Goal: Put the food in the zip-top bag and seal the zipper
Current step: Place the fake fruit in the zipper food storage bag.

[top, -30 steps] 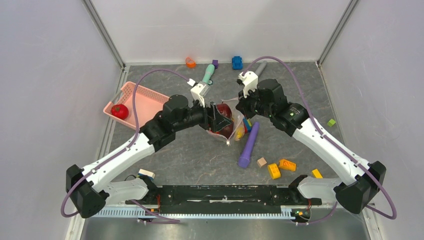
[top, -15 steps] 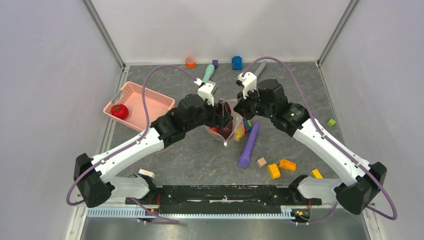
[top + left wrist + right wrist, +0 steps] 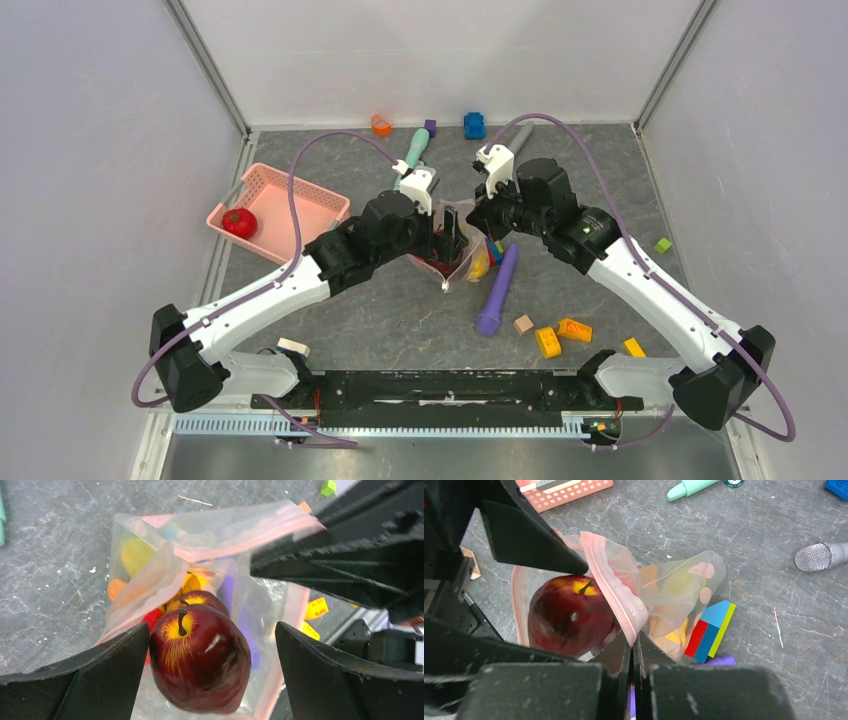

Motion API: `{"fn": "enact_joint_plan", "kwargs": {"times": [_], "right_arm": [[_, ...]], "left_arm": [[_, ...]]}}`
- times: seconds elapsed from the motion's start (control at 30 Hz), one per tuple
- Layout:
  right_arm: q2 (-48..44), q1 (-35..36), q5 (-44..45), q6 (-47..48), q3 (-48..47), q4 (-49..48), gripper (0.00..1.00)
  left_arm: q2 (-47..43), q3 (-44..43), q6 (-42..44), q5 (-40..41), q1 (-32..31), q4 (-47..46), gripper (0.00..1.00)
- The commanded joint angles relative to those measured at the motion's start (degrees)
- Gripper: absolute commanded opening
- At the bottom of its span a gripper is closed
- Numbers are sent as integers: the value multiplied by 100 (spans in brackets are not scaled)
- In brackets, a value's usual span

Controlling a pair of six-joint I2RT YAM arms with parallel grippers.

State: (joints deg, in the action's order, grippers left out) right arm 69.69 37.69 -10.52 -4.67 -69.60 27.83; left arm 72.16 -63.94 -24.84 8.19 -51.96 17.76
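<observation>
The zip-top bag [image 3: 457,262] stands at the table's middle with its mouth open upward. My right gripper [image 3: 481,226] is shut on the bag's pink zipper strip [image 3: 616,587] and holds that edge up; the jaws [image 3: 634,642] are pressed together. My left gripper [image 3: 445,232] is open over the mouth. A dark maroon apple [image 3: 200,660] sits between its fingers [image 3: 211,626], inside the mouth, with a gap on the right side. It also shows in the right wrist view [image 3: 566,617]. Yellow, orange and red food [image 3: 135,555] lies deeper in the bag. A red tomato [image 3: 239,222] lies in the pink basket [image 3: 290,205]. I cannot make out the slider tab.
A purple stick [image 3: 497,290] and a multicoloured block [image 3: 709,630] lie just right of the bag. Yellow and orange blocks [image 3: 560,335] lie at the front right. A teal marker [image 3: 416,148], a microphone [image 3: 821,556] and small blocks lie at the back.
My left gripper moved right with the apple to the bag's mouth and opened; the apple now sits lower, inside the mouth. My right gripper kept its hold on the bag's edge.
</observation>
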Motion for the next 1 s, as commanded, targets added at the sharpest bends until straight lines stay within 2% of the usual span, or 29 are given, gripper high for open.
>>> {"fn": "enact_joint_plan", "kwargs": {"times": [0.0,0.13,0.23,0.37,0.43,0.5,0.7,0.83,0.87,0.9,0.93,0.97], "right_arm": [[-165,-25,-76,-9,-89,-229,0],[-136,-30,-93,-1,-89,-232,0],[-124,-25,-93,-1,-88,-231,0],[-138,-26,-107,-5,-80,-232,0],[-151,-25,-103,-2,-83,-232,0],[-156,-26,-113,-14,-72,-235,0],[-105,-25,-158,-43,-56,-232,0],[-112,-25,-159,-60,-36,-235,0],[-109,-26,-155,-55,-28,-231,0],[-113,-23,-148,-67,-32,-233,0],[-120,-21,-140,-63,-19,-219,0],[-126,-26,-129,-67,-12,-217,0]], "left_arm": [[-511,-252,190,-345,-112,147,100],[-1095,-170,56,-496,-129,246,100],[-1506,-59,-70,-314,-129,385,100],[-1866,45,-205,782,-123,1047,100],[-1883,47,-405,1554,-129,1597,100],[-1812,49,-599,1967,-129,1993,100],[-1552,405,-912,1660,-129,1819,90],[-1329,575,-1075,1371,-127,1339,87],[-1229,569,-1090,1353,-127,1296,84],[-1148,532,-1113,1392,-127,1298,76],[-1060,487,-1159,1465,-129,1337,68],[-1008,452,-1193,1530,-126,1386,53]]}}
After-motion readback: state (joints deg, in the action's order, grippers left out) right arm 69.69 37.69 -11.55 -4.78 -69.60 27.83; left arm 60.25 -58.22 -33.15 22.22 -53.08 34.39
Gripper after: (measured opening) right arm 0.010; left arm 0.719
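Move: The open left hand is in the bag's mouth; the bag's left rim lies about 6 cm to its left, 2 cm back and 4 cm down. Just below it, about 6 cm down, 1 cm back and 1 cm left, sits the large dark red fruit; the toy blocks lie 9 cm right and 1 cm back, the purple microphone 10 cm right and 9 cm back. From the right hand, that left rim is some 13 cm left and 8 cm back. Left hand rises about 9 cm from the bag, swings left and sinks beside its left rim, fingers narrowing. ##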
